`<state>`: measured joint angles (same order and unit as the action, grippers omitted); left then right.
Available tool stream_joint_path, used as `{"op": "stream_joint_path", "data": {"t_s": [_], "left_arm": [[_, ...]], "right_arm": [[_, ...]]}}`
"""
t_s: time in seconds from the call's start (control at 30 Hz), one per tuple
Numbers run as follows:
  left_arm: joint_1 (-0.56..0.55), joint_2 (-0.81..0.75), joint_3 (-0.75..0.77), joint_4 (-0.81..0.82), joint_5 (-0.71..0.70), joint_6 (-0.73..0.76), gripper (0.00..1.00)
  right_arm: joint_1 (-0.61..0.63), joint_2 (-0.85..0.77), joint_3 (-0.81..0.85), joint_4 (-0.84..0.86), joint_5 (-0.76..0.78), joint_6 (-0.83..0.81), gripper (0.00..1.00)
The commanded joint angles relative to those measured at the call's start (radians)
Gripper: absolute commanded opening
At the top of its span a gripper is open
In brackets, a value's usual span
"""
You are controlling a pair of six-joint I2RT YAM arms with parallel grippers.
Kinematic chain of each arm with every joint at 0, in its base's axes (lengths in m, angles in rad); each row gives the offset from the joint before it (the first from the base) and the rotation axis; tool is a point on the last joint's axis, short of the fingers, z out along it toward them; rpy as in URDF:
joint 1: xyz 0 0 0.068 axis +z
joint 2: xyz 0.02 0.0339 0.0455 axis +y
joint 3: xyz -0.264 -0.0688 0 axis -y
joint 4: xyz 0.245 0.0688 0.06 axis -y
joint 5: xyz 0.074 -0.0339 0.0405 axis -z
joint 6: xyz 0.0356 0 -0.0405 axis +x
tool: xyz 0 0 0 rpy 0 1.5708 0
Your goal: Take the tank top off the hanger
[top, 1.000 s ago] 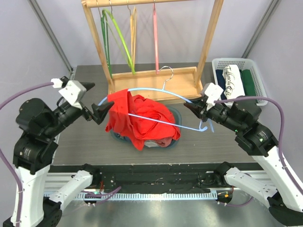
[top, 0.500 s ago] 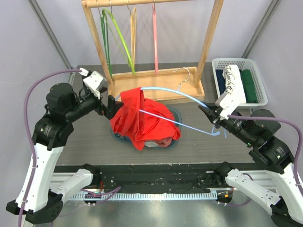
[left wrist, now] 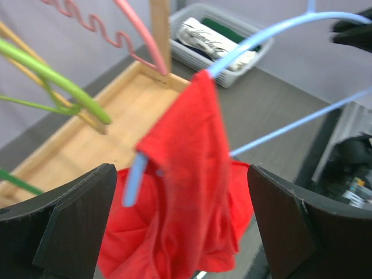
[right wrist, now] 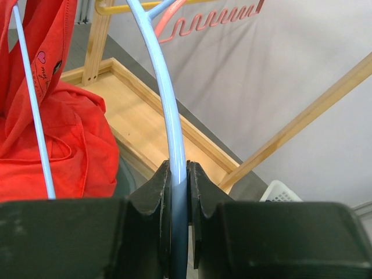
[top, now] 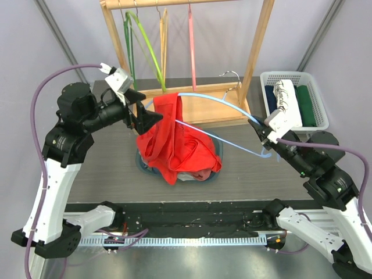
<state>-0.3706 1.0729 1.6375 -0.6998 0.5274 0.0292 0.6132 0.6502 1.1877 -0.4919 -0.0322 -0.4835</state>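
Observation:
The red tank top [top: 174, 145] hangs by one strap from the left half of a light-blue hanger [top: 215, 100], and its lower part is bunched on the clothes in a dark round tub. My right gripper [top: 260, 132] is shut on the hanger's right end and holds it up off the table. In the right wrist view the blue hanger [right wrist: 165, 87] runs up from between the closed jaws of the right gripper [right wrist: 179, 174], with the tank top [right wrist: 46, 116] at the left. My left gripper [top: 150, 107] is open at the hanger's left end. Its wrist view shows the tank top [left wrist: 186, 174] ahead between the wide fingers [left wrist: 75, 221], untouched.
A wooden rack [top: 256, 52] stands behind, with green [top: 145, 46], yellow and pink hangers on its bar. A white basket [top: 293, 99] of folded clothes sits at the back right. The dark round tub [top: 216, 142] lies under the bunched cloth.
The right gripper has lifted the hanger, so the tank top is drawn up from its heap. The left arm has dipped slightly and swung in to the hanger's left end, jaws still open.

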Motion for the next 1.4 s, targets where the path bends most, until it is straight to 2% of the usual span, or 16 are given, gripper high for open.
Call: {"op": "stream_joint_path", "data": {"t_s": [0.0, 0.23, 0.47, 0.63, 0.7, 0.8, 0.83, 0.93, 1.1, 1.17, 1.2, 1.37], "left_arm": [[-0.024, -0.034, -0.039, 0.055, 0.169, -0.166, 1.0], [-0.102, -0.015, -0.054, 0.075, 0.082, -0.124, 1.0], [-0.198, 0.058, -0.03, 0.08, -0.162, -0.034, 1.0], [-0.248, 0.099, -0.031, 0.077, -0.385, 0.06, 0.98], [-0.251, 0.105, -0.024, 0.077, -0.409, 0.077, 0.89], [-0.251, 0.104, -0.01, 0.075, -0.425, 0.084, 0.58], [-0.251, 0.102, -0.008, 0.077, -0.429, 0.087, 0.37], [-0.249, 0.105, 0.001, 0.075, -0.441, 0.089, 0.15], [-0.249, 0.114, 0.004, 0.075, -0.414, 0.086, 0.14], [-0.249, 0.114, 0.01, 0.075, -0.403, 0.084, 0.09], [-0.249, 0.114, 0.012, 0.077, -0.403, 0.083, 0.01], [-0.222, 0.098, 0.013, 0.074, -0.366, 0.06, 0.0]], "right_arm": [[-0.004, 0.038, 0.035, 0.136, 0.02, -0.017, 0.02], [-0.004, 0.083, 0.05, 0.165, 0.015, -0.036, 0.01], [-0.004, 0.104, 0.076, 0.159, 0.005, -0.038, 0.01], [-0.003, 0.114, 0.095, 0.145, -0.003, -0.038, 0.02], [-0.003, 0.112, 0.098, 0.139, -0.002, -0.04, 0.01], [-0.003, 0.109, 0.102, 0.125, -0.003, -0.038, 0.01], [-0.003, 0.108, 0.102, 0.122, -0.003, -0.04, 0.01], [-0.003, 0.101, 0.101, 0.113, -0.003, -0.035, 0.01], [-0.004, 0.089, 0.099, 0.108, -0.001, -0.023, 0.01], [-0.004, 0.083, 0.101, 0.105, 0.002, -0.02, 0.01], [-0.003, 0.08, 0.101, 0.102, 0.003, -0.02, 0.02], [-0.003, 0.069, 0.096, 0.085, 0.012, -0.02, 0.01]]}}
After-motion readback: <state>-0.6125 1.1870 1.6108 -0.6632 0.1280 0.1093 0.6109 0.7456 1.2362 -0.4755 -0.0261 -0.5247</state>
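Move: From the left gripper, the tank top's edge draped over the blue hanger's arm is about 4 cm ahead, 4 cm right and 4 cm below; the hanger's free tip pokes out some 5 cm ahead, level sideways. The lime hanger's low end is about 12 cm ahead and 3 cm right, and the bin about 1 cm ahead, 7 cm right, far below. From the right gripper, already holding the hanger, that edge is some 26 cm left and 6 cm ahead. Draw the open left gripper back about 3 cm while easing right, then swing forward about 7 cm and down onto the draped edge of the tank top, rolling its left side up and turning counter-clockwise by some 10 degrees; shut the fingers to pinch the red cloth beside the hanger's tip. Keep the right grip on the blue hanger, shifting it a little forward, then easing slightly back. ##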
